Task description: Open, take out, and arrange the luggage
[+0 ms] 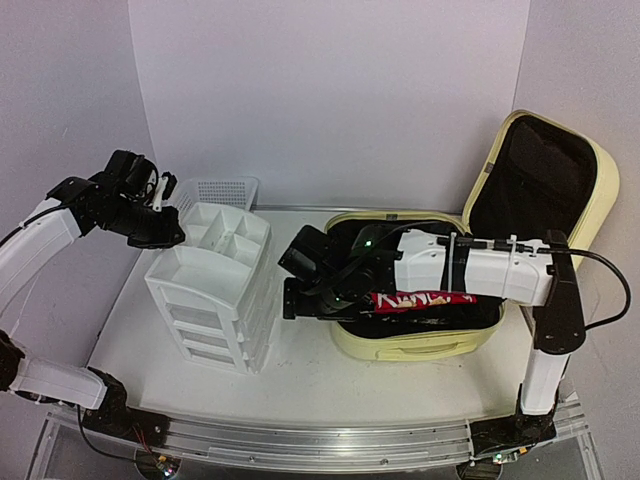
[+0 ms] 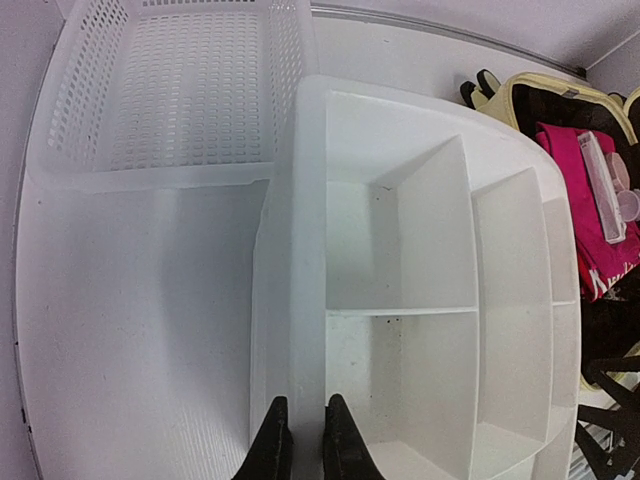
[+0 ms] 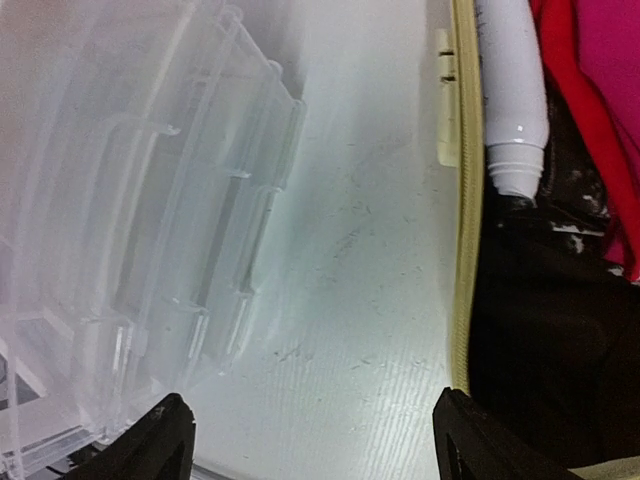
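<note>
The luggage (image 1: 420, 345) is a pale-yellow suitcase lying open at the right, its black-lined lid (image 1: 540, 180) standing up. Inside lie a red packet (image 1: 420, 300), a pink cloth (image 2: 585, 200) and a white bottle (image 3: 515, 90). My right gripper (image 1: 290, 300) hangs open over the bare table between the suitcase's yellow edge (image 3: 462, 250) and the drawer unit; nothing is between its fingers (image 3: 160, 440). My left gripper (image 2: 305, 400) is shut on the left rim of the drawer unit's top tray (image 2: 308, 200), with one finger on each side of the thin wall.
The white plastic drawer unit (image 1: 215, 290) stands left of the suitcase, its divided top tray empty. A white mesh basket (image 1: 222, 190) sits behind it against the back wall. White walls close in the back and both sides.
</note>
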You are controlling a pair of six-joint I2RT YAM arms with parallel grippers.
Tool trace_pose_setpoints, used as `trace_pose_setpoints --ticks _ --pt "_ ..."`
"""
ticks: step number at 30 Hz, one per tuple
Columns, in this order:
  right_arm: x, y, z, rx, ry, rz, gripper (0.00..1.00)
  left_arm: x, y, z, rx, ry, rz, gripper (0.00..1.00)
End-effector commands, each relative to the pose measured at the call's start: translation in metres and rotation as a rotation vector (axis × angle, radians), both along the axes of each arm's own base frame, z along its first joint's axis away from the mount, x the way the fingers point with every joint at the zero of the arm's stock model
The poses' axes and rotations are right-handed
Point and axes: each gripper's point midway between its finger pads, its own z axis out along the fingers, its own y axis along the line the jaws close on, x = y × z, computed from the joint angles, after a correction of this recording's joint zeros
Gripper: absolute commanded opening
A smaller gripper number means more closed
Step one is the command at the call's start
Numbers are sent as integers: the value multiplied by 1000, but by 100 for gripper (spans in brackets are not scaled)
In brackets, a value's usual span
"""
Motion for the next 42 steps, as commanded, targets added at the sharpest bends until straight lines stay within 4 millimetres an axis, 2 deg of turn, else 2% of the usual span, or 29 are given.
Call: trace_pose_setpoints --ticks 1,4,7,16,22,28,32,36,42 --pt "10 33 54 251 -34 47 83 -8 20 -17 87 47 45 3" --pt "9 57 70 375 -24 77 83 -8 20 -16 86 46 43 3" --pt "9 72 78 440 -13 88 83 -8 19 -16 82 48 41 3" --pt "15 75 64 440 -1 31 81 -9 17 -17 72 52 32 2" --pt "16 80 47 431 46 -6 74 -8 16 -18 72 58 30 2" --pt "17 78 33 399 65 -48 69 -8 15 -19 66 63 31 1" --pt "15 57 26 235 14 -89 64 -7 18 -19 81 58 43 1" --pt "14 46 29 106 -47 -71 59 -6 21 -18 93 49 57 1" --pt "13 31 41 -24 -135 -41 47 -4 24 -18 108 43 63 1"
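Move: From the right hand, low between cabinet and luggage, the white drawer cabinet's middle is about 18 cm left, 3 cm ahead and nearly level; its near side stands only some 9 cm left, 3 cm ahead. The open luggage's middle is roughly 22 cm right, 4 cm ahead and 7 cm below; the white bottle inside its rim is 7 cm right, 5 cm ahead, 6 cm down. The left hand grips the cabinet's left rim, its middle about 7 cm right, 4 cm back, 12 cm below. Bring the right gripper left and up, away from the luggage rim and towards the cabinet's near side, about 7 cm across and 4 cm up, its left side tipping up some 20 degrees. Dip and rise again while closing the fingers from wide to about half, then ease back right a little and undo most of the tilt. With the left gripper, keep pinching the cabinet's left rim, still. ##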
